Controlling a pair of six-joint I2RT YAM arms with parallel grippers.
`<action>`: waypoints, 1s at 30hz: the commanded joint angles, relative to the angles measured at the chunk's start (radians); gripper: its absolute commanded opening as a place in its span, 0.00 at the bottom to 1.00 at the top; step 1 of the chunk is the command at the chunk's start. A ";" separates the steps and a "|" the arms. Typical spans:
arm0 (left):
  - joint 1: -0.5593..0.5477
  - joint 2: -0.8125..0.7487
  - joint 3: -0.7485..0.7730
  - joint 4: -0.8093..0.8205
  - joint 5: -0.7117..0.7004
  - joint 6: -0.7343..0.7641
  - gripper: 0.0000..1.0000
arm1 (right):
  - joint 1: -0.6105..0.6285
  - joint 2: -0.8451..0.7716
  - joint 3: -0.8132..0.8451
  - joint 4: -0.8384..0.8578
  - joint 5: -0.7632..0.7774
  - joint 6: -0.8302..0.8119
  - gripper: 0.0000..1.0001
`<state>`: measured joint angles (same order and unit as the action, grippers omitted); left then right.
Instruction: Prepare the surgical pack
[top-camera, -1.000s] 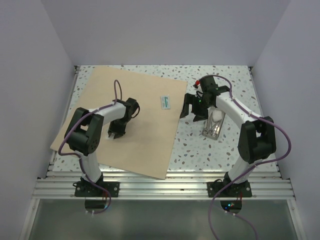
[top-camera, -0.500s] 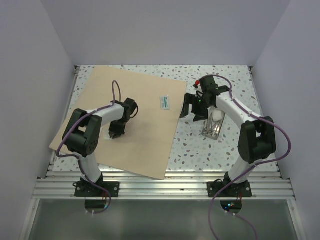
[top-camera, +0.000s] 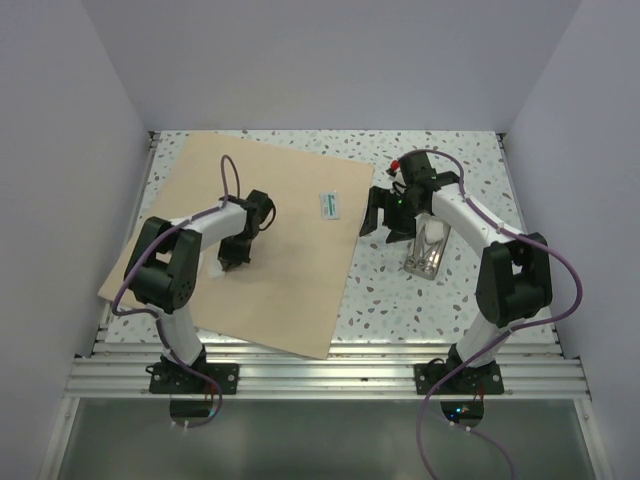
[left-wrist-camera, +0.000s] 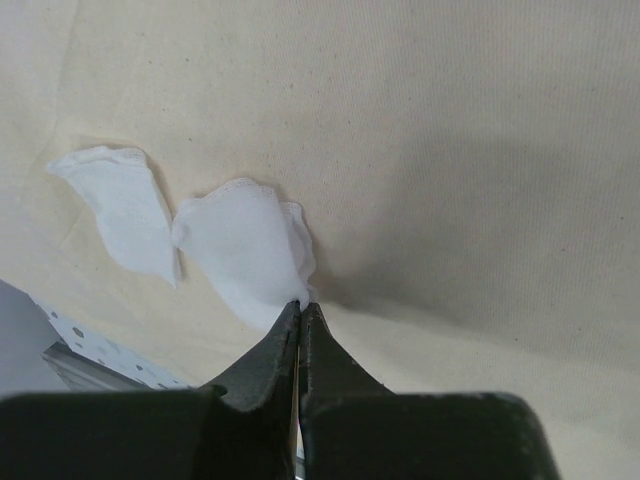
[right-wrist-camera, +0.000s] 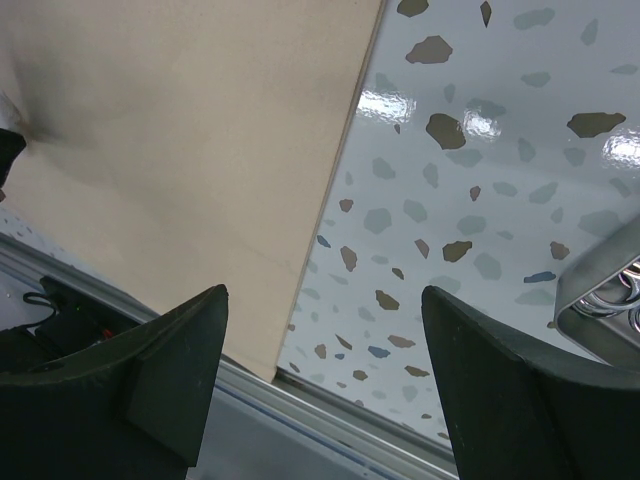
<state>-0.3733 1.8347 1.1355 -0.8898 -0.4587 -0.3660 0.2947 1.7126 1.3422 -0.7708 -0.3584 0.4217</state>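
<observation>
The tan wrap sheet (top-camera: 285, 285) of the surgical pack lies flat on the left half of the table. My left gripper (top-camera: 232, 262) is down on the wrap sheet (left-wrist-camera: 450, 150), its jaws pressed together on the corner of a white gauze square (left-wrist-camera: 245, 255). A second gauze piece (left-wrist-camera: 120, 205) lies just left of it. My right gripper (top-camera: 386, 222) hangs open over the speckled tabletop beside the sheet's right edge, with nothing between its fingers (right-wrist-camera: 323, 292). The steel tray (top-camera: 430, 250) sits right of it; its corner (right-wrist-camera: 600, 300) shows in the right wrist view, with steel finger rings inside.
A small white packet with a green print (top-camera: 329, 205) lies near the sheet's right edge. Grey walls close in the table on three sides. An aluminium rail (top-camera: 320, 375) runs along the near edge, by the arm bases.
My left gripper has shut, from open to jaws together on the gauze corner, and shifted slightly farther onto the sheet. The right arm has not moved.
</observation>
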 joint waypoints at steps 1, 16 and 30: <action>0.010 -0.032 0.066 -0.023 -0.028 -0.027 0.00 | 0.004 -0.042 0.026 0.015 -0.028 -0.008 0.82; 0.017 -0.075 0.148 -0.178 -0.218 -0.096 0.00 | 0.027 -0.068 -0.020 0.033 -0.083 0.014 0.82; 0.057 -0.072 0.204 -0.233 -0.408 -0.068 0.00 | 0.049 -0.073 -0.044 0.045 -0.119 0.025 0.82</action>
<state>-0.3412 1.7561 1.3056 -1.0924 -0.7429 -0.4427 0.3355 1.6871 1.3064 -0.7464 -0.4419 0.4335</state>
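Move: The left fingers are already shut on a white gauze lying on the beige cloth. The steel tray lies about 52 cm to that hand's right and 5 cm ahead; the last loose gauze is some 6 cm to its left, level with it. The blue-white packet is about 28 cm right and 15 ahead. From the open right hand, the pinched gauze is roughly 40 cm left, 7 back and 10 below; the tray is 12 cm right, 2 back, 10 below. Left hand lifts the pinched gauze about 8 cm, drawing leftward, while the open right hand edges left and back. ##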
